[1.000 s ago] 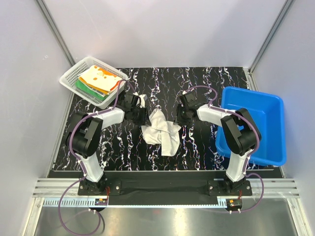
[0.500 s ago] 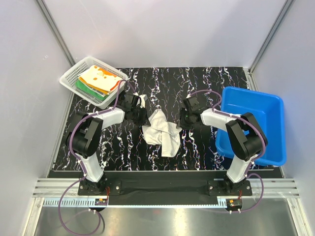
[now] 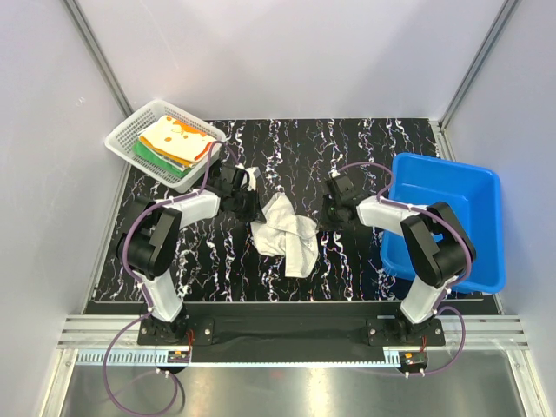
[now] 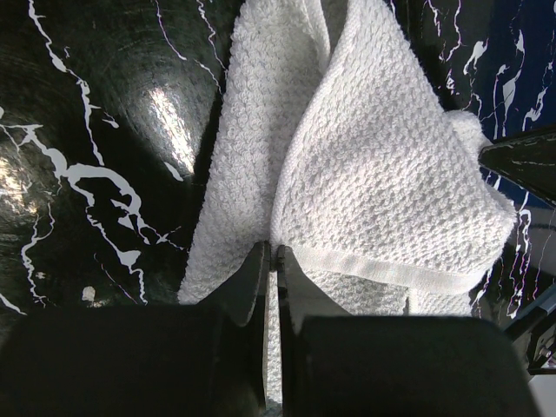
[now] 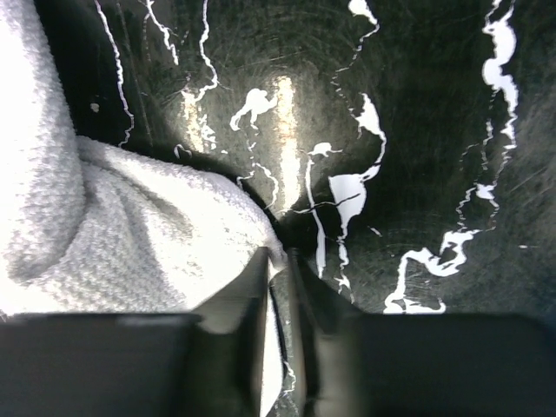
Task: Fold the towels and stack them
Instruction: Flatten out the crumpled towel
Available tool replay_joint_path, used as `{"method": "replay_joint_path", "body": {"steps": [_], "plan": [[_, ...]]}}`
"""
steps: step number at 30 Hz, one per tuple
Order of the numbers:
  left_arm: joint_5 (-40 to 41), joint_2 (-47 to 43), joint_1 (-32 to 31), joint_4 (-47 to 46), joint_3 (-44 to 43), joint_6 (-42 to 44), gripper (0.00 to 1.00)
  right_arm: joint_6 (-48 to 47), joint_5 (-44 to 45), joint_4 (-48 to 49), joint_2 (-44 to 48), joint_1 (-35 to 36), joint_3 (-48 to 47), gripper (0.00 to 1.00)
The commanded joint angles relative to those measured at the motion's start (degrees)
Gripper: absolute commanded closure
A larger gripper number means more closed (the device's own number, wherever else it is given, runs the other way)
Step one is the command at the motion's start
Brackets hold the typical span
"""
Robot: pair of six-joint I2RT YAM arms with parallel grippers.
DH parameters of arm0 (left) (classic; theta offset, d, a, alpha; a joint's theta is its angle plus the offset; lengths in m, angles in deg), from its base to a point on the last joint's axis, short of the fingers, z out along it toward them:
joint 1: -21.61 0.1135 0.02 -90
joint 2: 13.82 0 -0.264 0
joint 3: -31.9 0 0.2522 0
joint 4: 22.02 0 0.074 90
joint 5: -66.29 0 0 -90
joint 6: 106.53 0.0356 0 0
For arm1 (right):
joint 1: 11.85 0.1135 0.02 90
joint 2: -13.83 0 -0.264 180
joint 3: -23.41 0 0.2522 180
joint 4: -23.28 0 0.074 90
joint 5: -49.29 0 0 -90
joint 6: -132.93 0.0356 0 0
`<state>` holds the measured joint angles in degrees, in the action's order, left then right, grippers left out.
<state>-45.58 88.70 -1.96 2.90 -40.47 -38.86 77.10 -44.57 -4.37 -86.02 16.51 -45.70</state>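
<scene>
A crumpled white towel (image 3: 285,231) lies in the middle of the black marble table (image 3: 365,148). My left gripper (image 3: 246,201) is at the towel's upper left. In the left wrist view its jaws (image 4: 271,254) are pinched shut on the towel's (image 4: 373,182) hemmed edge. At the towel's right edge sits my right gripper (image 3: 323,217). In the right wrist view its jaws (image 5: 280,259) stand nearly together with a corner of the towel (image 5: 130,234) between them. Folded towels (image 3: 176,142), orange, yellow and green, are stacked in the white basket.
The white mesh basket (image 3: 128,133) stands at the table's back left corner. A blue tub (image 3: 452,187) sits on the table's right side, close beside the right arm. Grey walls enclose the table on three sides.
My right gripper moved toward the table's front and slightly right to the towel's right corner and its jaws narrowed onto it. My left gripper closed on the towel's edge and stayed in place.
</scene>
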Motion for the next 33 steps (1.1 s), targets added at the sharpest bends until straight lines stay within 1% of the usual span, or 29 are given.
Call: {"method": "replay_joint_path", "body": {"steps": [1,2,3,6,7,9,10,11,12,13,14,15,16,17,19,20,21,22,23,24,27,29,30,31,32,33], "plan": [[-0.90,0.14,-0.25,-0.44,-1.33,-0.08,1.00,-1.83,2.10,0.00,-0.52,-0.15,1.39,0.83],[-1.07,0.14,-0.16,-0.35,-1.51,-0.09,1.00,-2.00,2.80,-0.17,-0.17,-0.06,1.39,0.88],[-1.25,-0.04,-0.24,-0.09,-1.59,-0.09,1.00,-2.79,3.15,-0.52,0.18,-0.15,1.30,1.00],[-1.33,-1.00,-0.25,1.58,-2.82,-0.09,1.00,-4.11,3.42,-2.62,2.73,-0.15,0.86,1.00],[-1.42,-1.62,-0.25,2.37,-3.61,-0.35,1.00,-4.38,3.51,-3.42,5.08,-0.15,0.43,1.00],[-1.86,-3.72,-0.51,6.23,-4.67,-1.49,1.00,-4.64,4.99,-8.33,8.25,-0.15,-0.36,1.00],[-1.43,-6.86,-0.77,10.59,-6.15,-1.67,1.00,-4.73,5.61,-10.52,12.01,-0.15,-1.33,1.00],[1.01,-8.90,-1.90,13.16,-6.86,-1.67,1.00,-4.90,5.62,-14.98,14.14,-0.15,-1.77,1.00],[2.43,-10.83,-2.52,15.62,-7.83,-1.67,1.00,-4.99,5.79,-16.94,16.34,-0.15,-2.21,1.00],[3.75,-15.03,-3.05,18.00,-8.53,-1.75,1.00,-4.91,5.79,-18.70,20.97,-0.15,-3.00,1.00],[5.07,-17.16,-3.41,21.76,-9.76,-2.97,1.00,-4.99,5.44,-21.50,23.63,-0.15,-3.27,1.00],[5.78,-19.27,-3.67,22.84,-10.03,-3.77,1.00,-4.73,5.61,-22.75,26.18,-0.06,-3.53,1.00],[5.61,-21.98,-3.76,23.29,-10.21,-4.56,1.00,-4.56,6.05,-23.72,31.60,-0.06,-4.40,1.00],[5.26,-26.54,-4.02,23.64,-10.64,-6.74,1.00,-4.21,6.32,-24.86,34.09,0.03,-4.85,1.00],[4.82,-31.31,-4.37,23.47,-11.96,-9.04,1.00,-4.20,6.23,-25.13,41.01,0.03,-7.12,1.00],[4.82,-34.98,-4.72,23.56,-12.84,-11.31,1.00,-3.94,6.49,-26.44,42.62,0.03,-8.44,1.00],[5.08,-36.24,-4.90,23.56,-15.46,-12.47,1.00,-3.94,6.58,-27.15,43.94,-0.06,-9.93,1.00],[4.99,-37.38,-4.99,24.08,-16.87,-13.52,1.00,-3.94,7.19,-28.20,45.26,0.12,-13.52,1.00],[4.91,-38.26,-5.34,24.52,-18.28,-15.27,1.00,-3.50,7.37,-30.12,45.80,0.03,-15.21,1.00],[4.99,-38.88,-5.34,24.96,-21.60,-15.99,1.00,-3.41,7.37,-29.97,46.15,0.03,-17.75,1.00],[4.82,-37.14,-5.43,25.32,-25.67,-17.05,1.00,-3.85,7.98,-28.04,45.55,0.12,-21.01,1.00],[5.60,-35.47,-5.43,24.18,-28.66,-16.18,1.00,-4.98,9.65,-25.16,42.47,0.03,-24.01,1.00],[6.13,-32.85,-5.34,24.00,-29.71,-15.73,1.00,-5.60,10.09,-23.65,41.24,0.03,-25.23,1.00],[7.09,-31.43,-5.17,24.52,-33.11,-15.03,1.00,-6.30,10.97,-22.16,38.53,0.03,-26.20,1.00],[8.41,-29.50,-4.91,24.79,-34.89,-13.55,1.00,-7.88,13.94,-20.58,36.68,0.03,-27.51,1.00],[8.51,-27.57,-4.64,25.14,-37.52,-12.84,1.00,-8.85,15.27,-19.95,32.66,0.03,-31.44,1.00]]}}
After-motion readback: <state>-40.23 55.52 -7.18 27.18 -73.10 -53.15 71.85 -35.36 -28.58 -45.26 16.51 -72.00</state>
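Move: The left hand already grips the towel's edge, with the crumpled towel's middle about 6 cm to its right and 4 cm back. Its free corner is between the right hand's nearly shut fingers, some 14 cm right of the left hand and 3 cm nearer the base. From the right hand, the towel's middle is about 8 cm left and 2 cm back, and the blue tub's middle roughly 29 cm right. The white basket stands some 22 cm left and 17 cm ahead of the left hand. Right fingers shut on the towel corner, then both hands whip the towel up nearly 40 cm, fingertips tilting forward. ##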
